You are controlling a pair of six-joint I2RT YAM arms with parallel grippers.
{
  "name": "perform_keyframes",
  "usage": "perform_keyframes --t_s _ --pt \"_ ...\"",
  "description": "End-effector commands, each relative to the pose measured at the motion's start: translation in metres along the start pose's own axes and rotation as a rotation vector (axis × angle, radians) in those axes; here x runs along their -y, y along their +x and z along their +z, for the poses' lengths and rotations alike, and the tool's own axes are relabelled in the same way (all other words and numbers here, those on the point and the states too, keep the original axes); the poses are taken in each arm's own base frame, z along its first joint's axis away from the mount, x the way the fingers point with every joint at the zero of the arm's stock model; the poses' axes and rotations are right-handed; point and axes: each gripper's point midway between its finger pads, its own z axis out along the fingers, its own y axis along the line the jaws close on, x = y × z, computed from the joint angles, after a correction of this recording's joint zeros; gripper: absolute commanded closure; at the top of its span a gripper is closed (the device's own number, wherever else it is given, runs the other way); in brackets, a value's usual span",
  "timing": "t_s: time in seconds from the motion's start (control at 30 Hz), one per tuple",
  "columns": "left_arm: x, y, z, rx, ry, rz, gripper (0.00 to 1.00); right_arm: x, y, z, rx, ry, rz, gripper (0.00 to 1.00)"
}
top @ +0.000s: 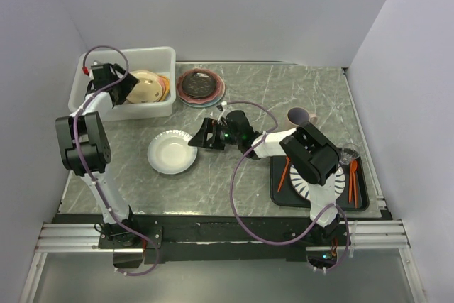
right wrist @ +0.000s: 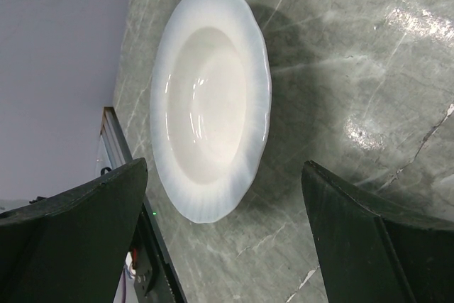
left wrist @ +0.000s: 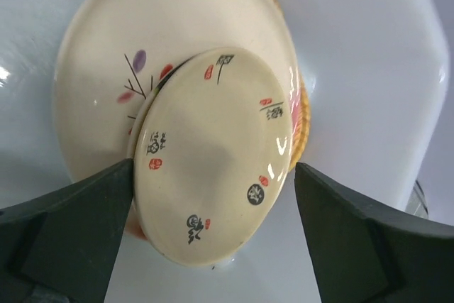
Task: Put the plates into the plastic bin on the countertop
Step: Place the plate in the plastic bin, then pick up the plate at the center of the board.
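Note:
The plastic bin (top: 99, 108) stands at the far left of the countertop (top: 241, 175). A small cream plate with printed marks (left wrist: 213, 154) lies in it on a larger cream plate (left wrist: 120, 47), with an orange plate's edge (left wrist: 306, 115) showing beneath. My left gripper (top: 130, 90) hangs inside the bin, open, its fingers (left wrist: 71, 232) on either side of the small plate; the right finger stands clear of the rim. A white plate (top: 172, 152) sits on the countertop, and my right gripper (top: 196, 138) is open just beside it. A stack of plates, dark brown on pink on blue, lies right of the bin.
A black tray (top: 280, 193) at the near right holds a striped white plate (top: 306, 188) and orange utensils (top: 353, 179). A pink cup (top: 301, 116) and a glass (top: 347, 154) stand behind it. Walls close in the back and both sides.

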Motion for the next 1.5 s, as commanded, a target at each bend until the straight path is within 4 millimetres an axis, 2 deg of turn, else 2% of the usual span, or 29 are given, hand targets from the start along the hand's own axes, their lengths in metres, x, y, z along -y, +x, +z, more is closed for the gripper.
perform_keyframes --t_s 0.0,0.13,0.27,0.33,0.5,0.53,0.57,0.63,0.67,0.83,0.93,0.97,1.03,1.1,1.27,1.47 --pt "0.021 -0.037 -0.034 0.139 0.038 0.012 0.01 -0.013 -0.016 0.006 0.027 -0.044 -0.035 0.05" --pt "0.028 -0.045 -0.049 0.173 0.056 0.014 0.01 -0.010 -0.015 0.010 0.024 -0.043 -0.024 0.05" --pt "0.028 -0.043 -0.061 0.185 0.068 0.010 0.01 -0.004 -0.012 0.016 0.015 -0.038 -0.008 0.07" --pt "0.037 -0.050 -0.069 0.215 0.103 0.013 0.01 -0.002 -0.012 0.017 0.014 -0.035 -0.006 0.08" --pt "0.054 -0.045 -0.088 0.215 0.161 0.028 0.01 0.007 -0.005 0.024 -0.004 -0.026 0.019 0.13" --pt "0.061 -0.048 -0.096 0.228 0.187 0.032 0.01 0.006 -0.007 0.026 -0.001 -0.031 0.016 0.15" --pt "0.061 -0.043 -0.097 0.220 0.193 0.035 0.01 0.011 -0.005 0.028 -0.006 -0.025 0.024 0.20" --pt "0.068 -0.041 -0.105 0.215 0.219 0.044 0.01 0.008 -0.003 0.033 -0.019 -0.046 0.033 0.24" --pt "0.070 -0.038 -0.107 0.210 0.225 0.050 0.01 0.014 0.001 0.036 -0.030 -0.042 0.045 0.28" --pt "0.085 -0.029 -0.120 0.199 0.270 0.077 0.01 0.016 0.008 0.045 -0.054 -0.058 0.062 0.41" --pt "0.090 -0.024 -0.124 0.192 0.279 0.091 0.01 0.016 0.007 0.047 -0.057 -0.054 0.064 0.68" --pt "0.091 -0.022 -0.124 0.188 0.281 0.093 0.01 0.017 0.007 0.046 -0.053 -0.050 0.064 0.87" --pt "0.092 -0.020 -0.126 0.182 0.286 0.095 0.01 0.016 0.006 0.043 -0.040 -0.049 0.061 0.99" --pt "0.092 -0.018 -0.127 0.178 0.293 0.103 0.01 0.018 0.006 0.040 -0.029 -0.044 0.059 1.00" --pt "0.092 -0.012 -0.128 0.149 0.295 0.120 0.01 0.008 -0.003 0.030 0.015 -0.079 0.072 1.00" --pt "0.097 -0.006 -0.143 0.147 0.337 0.144 0.01 -0.002 -0.012 0.017 0.062 -0.115 0.069 1.00"
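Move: The white plate, empty on the counter, lies about 11 cm to the right hand's left, 1 cm back and 6 cm below; its near rim is almost under those fingers. The dark plate stack stands some 27 cm ahead of that hand and 1 cm left. From the left hand, in the bin, the white plate is about 24 cm back, 17 cm right and 10 cm below, while the cream plate sits just 3 cm ahead, 3 cm right and 5 cm lower. The white plate's right-hand rim is taken by the right hand, which sinks about 4 cm while easing some 3 cm left, pinches the rim, then comes up a little under 2 cm, fingertips tipping slightly upward. Meanwhile the left hand, wide open, rises about 11 cm off the cream plate, drawing back and then right some 6 cm, its fingers tilting up about 15 degrees. ##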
